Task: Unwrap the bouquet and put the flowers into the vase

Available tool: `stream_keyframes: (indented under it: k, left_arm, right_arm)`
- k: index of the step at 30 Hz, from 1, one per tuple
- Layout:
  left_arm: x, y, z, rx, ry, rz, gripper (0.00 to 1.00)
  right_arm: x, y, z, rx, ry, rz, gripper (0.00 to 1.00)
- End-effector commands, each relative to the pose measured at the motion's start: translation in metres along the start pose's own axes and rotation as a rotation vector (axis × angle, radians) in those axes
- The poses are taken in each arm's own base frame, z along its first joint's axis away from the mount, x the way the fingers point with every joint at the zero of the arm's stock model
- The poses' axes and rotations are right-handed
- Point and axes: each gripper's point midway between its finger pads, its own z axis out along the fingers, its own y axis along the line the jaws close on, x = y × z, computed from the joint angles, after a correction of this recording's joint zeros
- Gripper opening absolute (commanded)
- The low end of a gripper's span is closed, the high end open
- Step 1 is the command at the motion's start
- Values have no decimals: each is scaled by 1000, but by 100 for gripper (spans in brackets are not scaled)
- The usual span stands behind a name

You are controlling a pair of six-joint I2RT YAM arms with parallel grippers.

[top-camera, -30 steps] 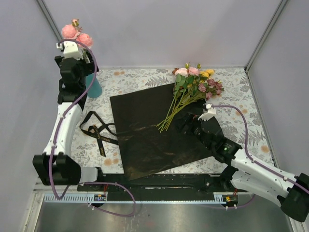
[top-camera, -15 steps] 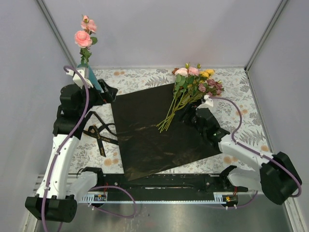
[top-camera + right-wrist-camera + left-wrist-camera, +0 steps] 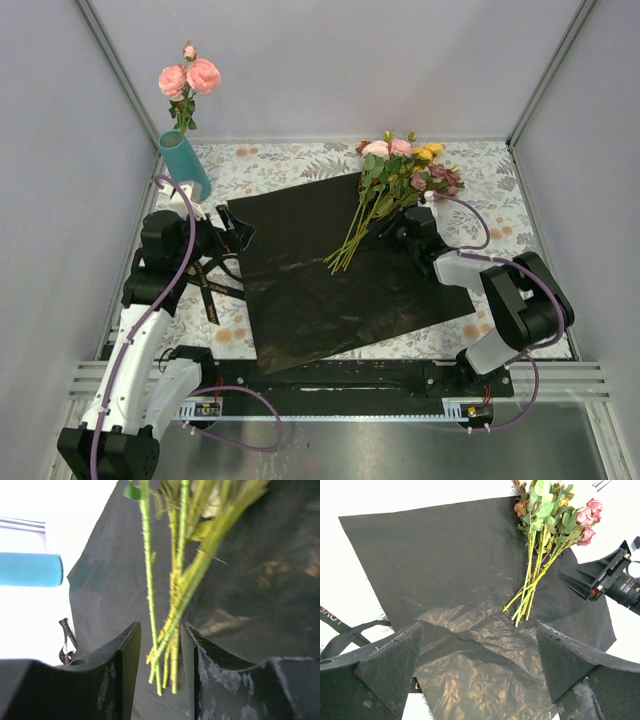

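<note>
The bouquet lies unwrapped. Its flowers (image 3: pixel 398 178) rest loose on the flat black paper (image 3: pixel 320 285), blooms at the back, stem ends (image 3: pixel 167 660) pointing forward. My right gripper (image 3: pixel 385 228) is just right of those stems. Its jaws have narrowed with nothing between them. Pink roses (image 3: pixel 190 78) stand in the teal vase (image 3: pixel 185 165) at the back left; the vase (image 3: pixel 30 570) also shows in the right wrist view. My left gripper (image 3: pixel 236 230) hangs wide open and empty over the paper's left edge (image 3: pixel 470 645).
A black ribbon (image 3: pixel 205 280) lies on the floral tablecloth (image 3: pixel 300 160) left of the paper, under my left arm. Grey walls close in the table on three sides. The right gripper (image 3: pixel 600 577) shows in the left wrist view beside the stems (image 3: pixel 530 590).
My left arm dropped away from the vase, leaving the pink roses in it, and came to the paper's left edge. My right gripper came down beside the stems and its jaws narrowed.
</note>
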Motion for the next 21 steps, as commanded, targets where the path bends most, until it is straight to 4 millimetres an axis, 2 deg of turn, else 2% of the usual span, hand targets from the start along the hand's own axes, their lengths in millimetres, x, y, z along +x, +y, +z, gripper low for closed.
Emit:
stream_keyframes:
  k: [1,4,8,16,21]
  left_arm:
    - [-18,-18,-7,70,-69,22,99]
    - [-19,-19,-9,74,-80,23,99]
    - [-19,-18,-9,70,-82,21,99]
    - [-20,-18,-12,67,-92,27,99]
    - [-21,-18,-13,67,-99,27,99]
  right_arm:
    - [-27,51,16,-117,-32,-15,46]
    - [-37,57,26,-96,-52,-47,45]
    - [-41,59,44,-56,-41,-65,45]
    - [-34,38,70,42,-7,-82,45]
    - [-19,33,89,34,53,-81,44]
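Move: The leftmost flower's stem lies on the black wrapping, its middle about 8 cm ahead of the half-open right hand, 5 cm to its left and some 3 cm lower. The bundle's cut stem ends are about 8 cm back and 10 cm left of that hand, while the bouquet blossoms lie roughly 22 cm ahead and 7 cm to its right. From the raised, empty left hand that stem is about 18 cm ahead, 25 cm right and 20 cm below. The right hand hops along the bundle from beside the lower stems towards the leafy part under the blossoms, going about 7 cm forward and 3 cm left while it rises some 4.5 cm and starts to sink again. Then it drops about 5 cm almost straight down over the leftmost stem, fingers staying roughly half open and the wrist hardly turning, so that this stem shows between the fingertips without being pinched. ##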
